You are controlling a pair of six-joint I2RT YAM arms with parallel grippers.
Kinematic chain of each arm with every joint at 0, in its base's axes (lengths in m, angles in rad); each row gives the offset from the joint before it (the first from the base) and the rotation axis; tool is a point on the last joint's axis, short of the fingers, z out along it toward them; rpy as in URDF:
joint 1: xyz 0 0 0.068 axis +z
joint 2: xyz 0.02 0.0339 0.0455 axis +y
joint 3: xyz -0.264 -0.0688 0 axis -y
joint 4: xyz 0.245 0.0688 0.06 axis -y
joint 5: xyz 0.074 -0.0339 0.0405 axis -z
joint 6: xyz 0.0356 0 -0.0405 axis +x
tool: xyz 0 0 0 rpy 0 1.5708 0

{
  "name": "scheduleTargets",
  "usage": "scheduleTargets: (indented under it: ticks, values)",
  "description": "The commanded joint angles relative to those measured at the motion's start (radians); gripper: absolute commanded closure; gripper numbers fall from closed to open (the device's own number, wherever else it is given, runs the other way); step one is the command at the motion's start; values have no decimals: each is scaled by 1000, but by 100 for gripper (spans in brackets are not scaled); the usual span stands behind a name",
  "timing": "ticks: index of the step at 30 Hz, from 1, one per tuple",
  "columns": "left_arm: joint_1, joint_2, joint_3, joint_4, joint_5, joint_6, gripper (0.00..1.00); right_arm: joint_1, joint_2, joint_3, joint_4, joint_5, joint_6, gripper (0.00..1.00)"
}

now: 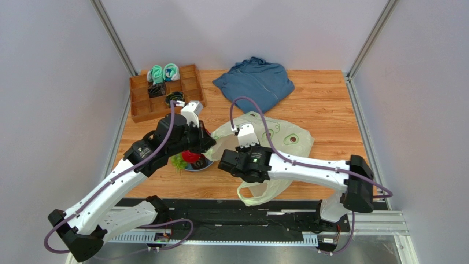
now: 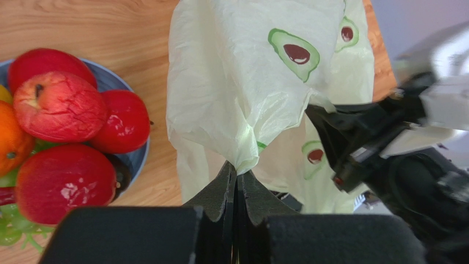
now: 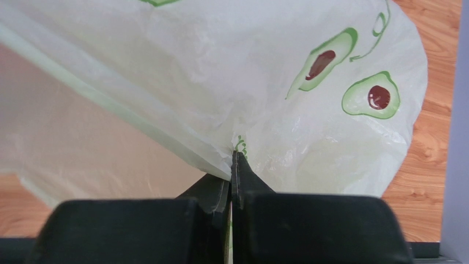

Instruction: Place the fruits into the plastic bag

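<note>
The pale-green plastic bag with avocado prints lies mid-table, its mouth toward the left. My left gripper is shut on a bunched fold of the plastic bag at its left rim. My right gripper is shut on the rim edge of the plastic bag nearer me. The fruits sit in a blue bowl left of the bag: glossy red round ones, an orange and green grapes. In the top view a red fruit shows beneath the left arm.
A wooden compartment tray with rolled teal and black socks stands at the back left. A folded blue garment lies at the back centre. One handle loop of the bag hangs toward the table's near edge.
</note>
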State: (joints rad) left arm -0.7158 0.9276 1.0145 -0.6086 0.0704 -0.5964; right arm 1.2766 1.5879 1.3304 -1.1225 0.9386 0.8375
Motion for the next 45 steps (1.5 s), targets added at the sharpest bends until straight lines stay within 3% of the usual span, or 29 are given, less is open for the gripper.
scheduleTargets:
  ticks: [1,2,3,6,10,12,16,23,26,28,34,45]
  values:
    - [10,14,97,-45,-67,139,83,-20,-159,84,9,-114,-98,100]
    - [12,31,140,-68,-69,179,71,-29,-208,85,22,-177,-110,100]
    - [10,69,168,-91,-99,197,50,-42,-236,85,35,-210,-139,100]
    - [12,118,275,-193,-201,244,24,-117,-310,95,50,-339,-153,100]
    - [12,59,341,-229,-207,290,15,-212,-359,102,76,-470,-173,100]
    - [10,-20,348,-204,-169,293,2,-233,-361,102,87,-486,-172,100]
    - [12,-169,300,-149,-98,258,1,-276,-352,110,95,-536,-172,100]
    - [12,-424,55,-122,19,138,1,-307,-356,164,118,-615,-172,100]
    - [12,-498,-13,-166,-26,80,2,-313,-365,184,118,-632,-170,100]
    - [12,-510,-16,-256,-126,46,2,-316,-371,188,118,-633,-163,100]
    - [12,-429,39,-470,-363,-11,4,-318,-393,165,116,-627,-141,100]
    - [18,-204,46,-458,-432,-20,1,-318,-442,119,118,-630,-121,100]
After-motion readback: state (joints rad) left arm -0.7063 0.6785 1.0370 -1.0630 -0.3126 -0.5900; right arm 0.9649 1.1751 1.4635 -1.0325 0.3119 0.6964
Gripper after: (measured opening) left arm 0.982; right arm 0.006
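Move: The left fingers are shut on one side of the bag's mouth; from them the fruits on the blue plate lie about 7 cm ahead, 10 cm left and some 19 cm below, with the orange about 9 cm ahead, 14 cm left. The right hand pinches the bag too: from it the fruits are roughly 5 cm ahead, 26 cm left and 11 cm down, the bag's body about 7 cm ahead, 9 cm right, and a loose handle some 9 cm back, straight below. The left fingers let go of the bag's rim and spring wide, the hand rising about 14 cm and drawing back before it swings left and sinks again, open, towards the near side of the fruits. Meanwhile the right hand keeps its pinch on the bag and lifts it about 12 cm almost straight up, rolling its left side upward some 40 degrees. ##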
